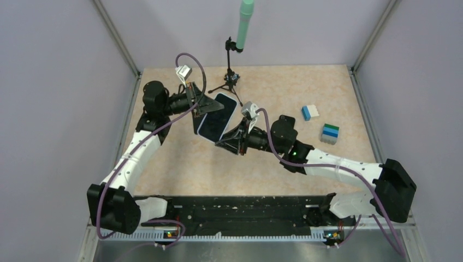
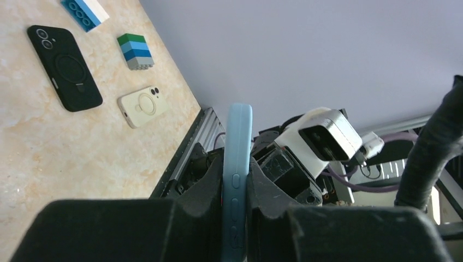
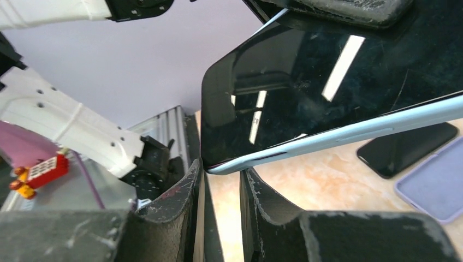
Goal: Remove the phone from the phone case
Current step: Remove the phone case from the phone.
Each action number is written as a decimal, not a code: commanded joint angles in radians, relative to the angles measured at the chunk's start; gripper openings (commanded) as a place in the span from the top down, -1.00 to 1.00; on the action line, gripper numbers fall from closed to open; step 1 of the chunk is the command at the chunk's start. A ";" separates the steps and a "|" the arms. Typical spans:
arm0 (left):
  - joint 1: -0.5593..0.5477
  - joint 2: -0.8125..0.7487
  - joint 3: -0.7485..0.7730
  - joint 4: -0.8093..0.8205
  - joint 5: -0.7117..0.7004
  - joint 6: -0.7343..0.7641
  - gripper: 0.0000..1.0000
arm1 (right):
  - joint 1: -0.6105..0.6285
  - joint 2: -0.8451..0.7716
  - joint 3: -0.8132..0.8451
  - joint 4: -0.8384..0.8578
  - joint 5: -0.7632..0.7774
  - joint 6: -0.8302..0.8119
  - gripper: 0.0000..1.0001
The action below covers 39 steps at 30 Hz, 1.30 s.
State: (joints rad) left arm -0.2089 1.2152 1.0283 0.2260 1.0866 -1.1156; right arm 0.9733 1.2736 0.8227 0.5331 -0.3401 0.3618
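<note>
The phone [image 1: 218,121], black screen up, sits in a light blue phone case [image 2: 238,142] and is held off the table, tilted. My left gripper [image 1: 203,107] is shut on its upper left side; in the left wrist view the case's buttoned edge stands clamped between the fingers [image 2: 210,185]. My right gripper [image 1: 227,143] comes from the lower right. In the right wrist view its jaws are nearly together, the tips pinching the bottom corner of the case [image 3: 284,153] below the glass screen [image 3: 327,82].
A small tripod [image 1: 231,76] with a green-topped pole stands at the back. A blue-white block [image 1: 310,112] and a green-blue block [image 1: 330,133] lie on the right. The wrist views show a black case [image 2: 64,68], a cream case [image 2: 143,105], a dark phone [image 3: 407,150] and a lavender case [image 3: 434,185].
</note>
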 commanded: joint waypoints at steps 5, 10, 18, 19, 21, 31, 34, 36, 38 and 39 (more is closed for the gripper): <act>-0.027 -0.016 -0.012 -0.027 -0.024 -0.203 1.00 | -0.002 0.038 0.066 -0.127 0.282 -0.276 0.63; -0.027 -0.009 -0.017 -0.018 -0.042 -0.224 1.00 | 0.001 0.046 0.075 -0.142 0.322 -0.296 0.62; -0.027 0.049 -0.032 0.111 -0.041 -0.324 1.00 | 0.001 0.042 0.073 -0.111 0.354 -0.239 0.58; -0.026 0.054 -0.036 0.117 -0.047 -0.321 1.00 | 0.001 0.030 0.064 -0.104 0.346 -0.224 0.53; -0.021 0.055 -0.043 0.118 -0.069 -0.311 1.00 | 0.001 -0.001 0.048 -0.097 0.344 -0.188 0.40; 0.041 -0.051 -0.104 0.149 -0.218 -0.266 1.00 | -0.017 -0.154 -0.065 -0.003 0.186 0.005 -0.39; 0.042 -0.106 -0.087 0.086 -0.261 -0.176 1.00 | -0.019 -0.166 -0.080 0.028 0.151 0.045 -0.41; 0.042 -0.140 -0.079 0.055 -0.284 -0.123 1.00 | -0.019 -0.163 -0.080 0.044 0.139 0.073 -0.41; 0.042 -0.166 -0.080 0.048 -0.294 -0.096 1.00 | -0.018 -0.155 -0.080 0.067 0.126 0.106 -0.40; 0.042 -0.178 -0.082 0.049 -0.299 -0.089 1.00 | -0.019 -0.148 -0.080 0.083 0.113 0.122 -0.38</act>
State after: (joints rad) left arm -0.1699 1.1095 0.9134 0.2485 0.8310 -1.2781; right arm 0.9611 1.1355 0.7456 0.5072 -0.1715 0.3958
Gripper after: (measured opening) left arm 0.168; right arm 0.704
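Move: About 7 cm ahead of the right hand and some 3 cm above it lies the middle of the blue phone case, level with it sideways; its near-right corner is already in those fingers. The left hand, gripping case and phone by the left edge, has that middle about 2 cm back, 1 cm right and 3 cm below. On the table, some 28 cm below the right hand, lie a bare phone, about 22 cm ahead and 14 left, and a lavender case, about 24 ahead and 5 left. Pulling forward and down about 4 cm with the case corner still pinched, the right hand dips its fingertips and turns clockwise some 10 degrees while the left hand carries the phone the same way. The right fingers then open wide and come free, backing off right and up; the left keeps its grip and draws back, left and up, turning about 15 degrees counter-clockwise. ##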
